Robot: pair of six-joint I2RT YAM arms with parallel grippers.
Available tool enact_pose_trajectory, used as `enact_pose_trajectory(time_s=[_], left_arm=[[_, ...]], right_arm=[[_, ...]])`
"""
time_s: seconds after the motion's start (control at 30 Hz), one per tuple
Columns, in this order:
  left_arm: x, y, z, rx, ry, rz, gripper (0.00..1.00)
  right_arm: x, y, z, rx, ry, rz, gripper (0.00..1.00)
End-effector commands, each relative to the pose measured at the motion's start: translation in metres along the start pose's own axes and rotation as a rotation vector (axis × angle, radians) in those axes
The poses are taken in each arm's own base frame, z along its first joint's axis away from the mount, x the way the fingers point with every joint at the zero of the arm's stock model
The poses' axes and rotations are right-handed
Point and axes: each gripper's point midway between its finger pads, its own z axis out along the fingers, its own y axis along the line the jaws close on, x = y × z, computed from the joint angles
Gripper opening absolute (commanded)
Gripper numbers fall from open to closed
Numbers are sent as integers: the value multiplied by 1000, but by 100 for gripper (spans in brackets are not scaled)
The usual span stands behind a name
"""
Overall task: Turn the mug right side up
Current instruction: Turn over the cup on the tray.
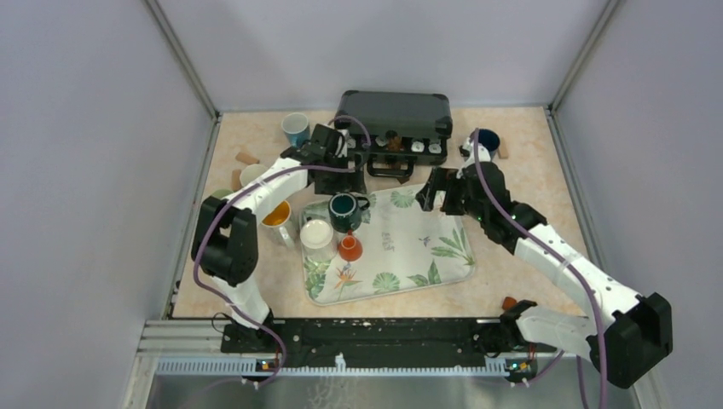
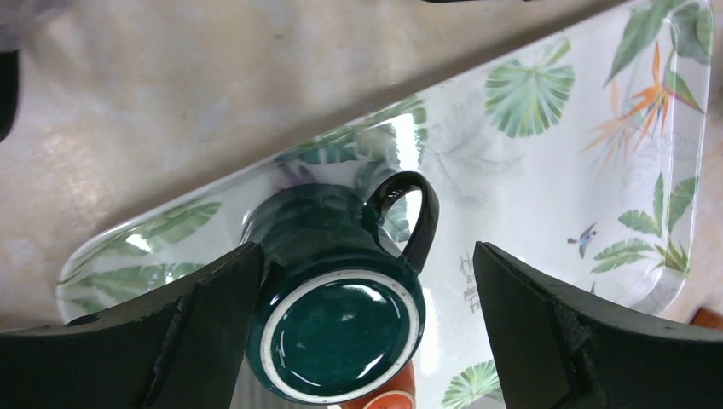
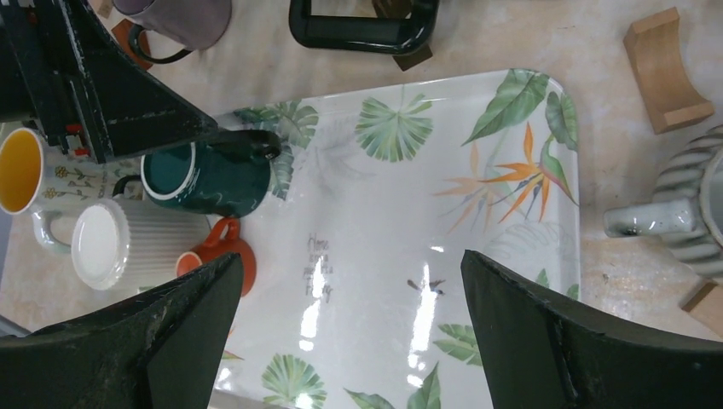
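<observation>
A dark green mug stands upside down at the far left of the leaf-print tray. Its white-ringed base faces up and its handle points toward the tray's middle. My left gripper hangs open just above the mug. The mug lies between the fingers, close against the left finger and well apart from the other. The mug also shows in the right wrist view. My right gripper is open over bare tray, holding nothing.
A white ribbed mug, base up, and a small orange mug crowd the green mug's near side. A yellow-lined mug stands left of the tray. A black case sits behind it. A grey ribbed mug and a wooden block lie to the right.
</observation>
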Motion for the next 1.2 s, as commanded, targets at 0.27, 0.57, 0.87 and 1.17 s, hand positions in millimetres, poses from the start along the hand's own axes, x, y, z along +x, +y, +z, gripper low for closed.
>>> enact_pose_trajectory(time_s=[0.27, 0.57, 0.87, 1.17], left_arm=[[-22, -44, 7, -136, -10, 564, 99], [5, -58, 28, -140, 103, 859, 99], [14, -47, 47, -178, 164, 925, 94], [24, -40, 51, -172, 184, 929, 75]], right_arm=[[-40, -23, -27, 88, -157, 46, 99], [-48, -25, -43, 97, -199, 49, 99], [-50, -27, -54, 104, -212, 35, 99], [-45, -30, -54, 112, -201, 22, 99]])
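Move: The green mug stands bottom-up on the tray, its middle almost straight below the open left hand: about 3 cm back and 6 cm down, with its black handle sticking out to the mug's right and slightly forward. The red cup is some 8 cm behind that mug, and the white mug about 7 cm to its left and 6 cm nearer. From the right hand the green mug lies roughly 21 cm left, 5 cm ahead and 14 cm below. The left hand swings open-fingered about 7 cm to the right, past the green mug's body to its handle side, turning clockwise by some 40 degrees while its left side rises, then sinks about 5 cm with a slight drift back left, bringing the fingers down around the black handle and starting to close; contact can't be seen. Meanwhile the empty right hand clears off to the right and up, away from the mug, with its fingers still wide open. ##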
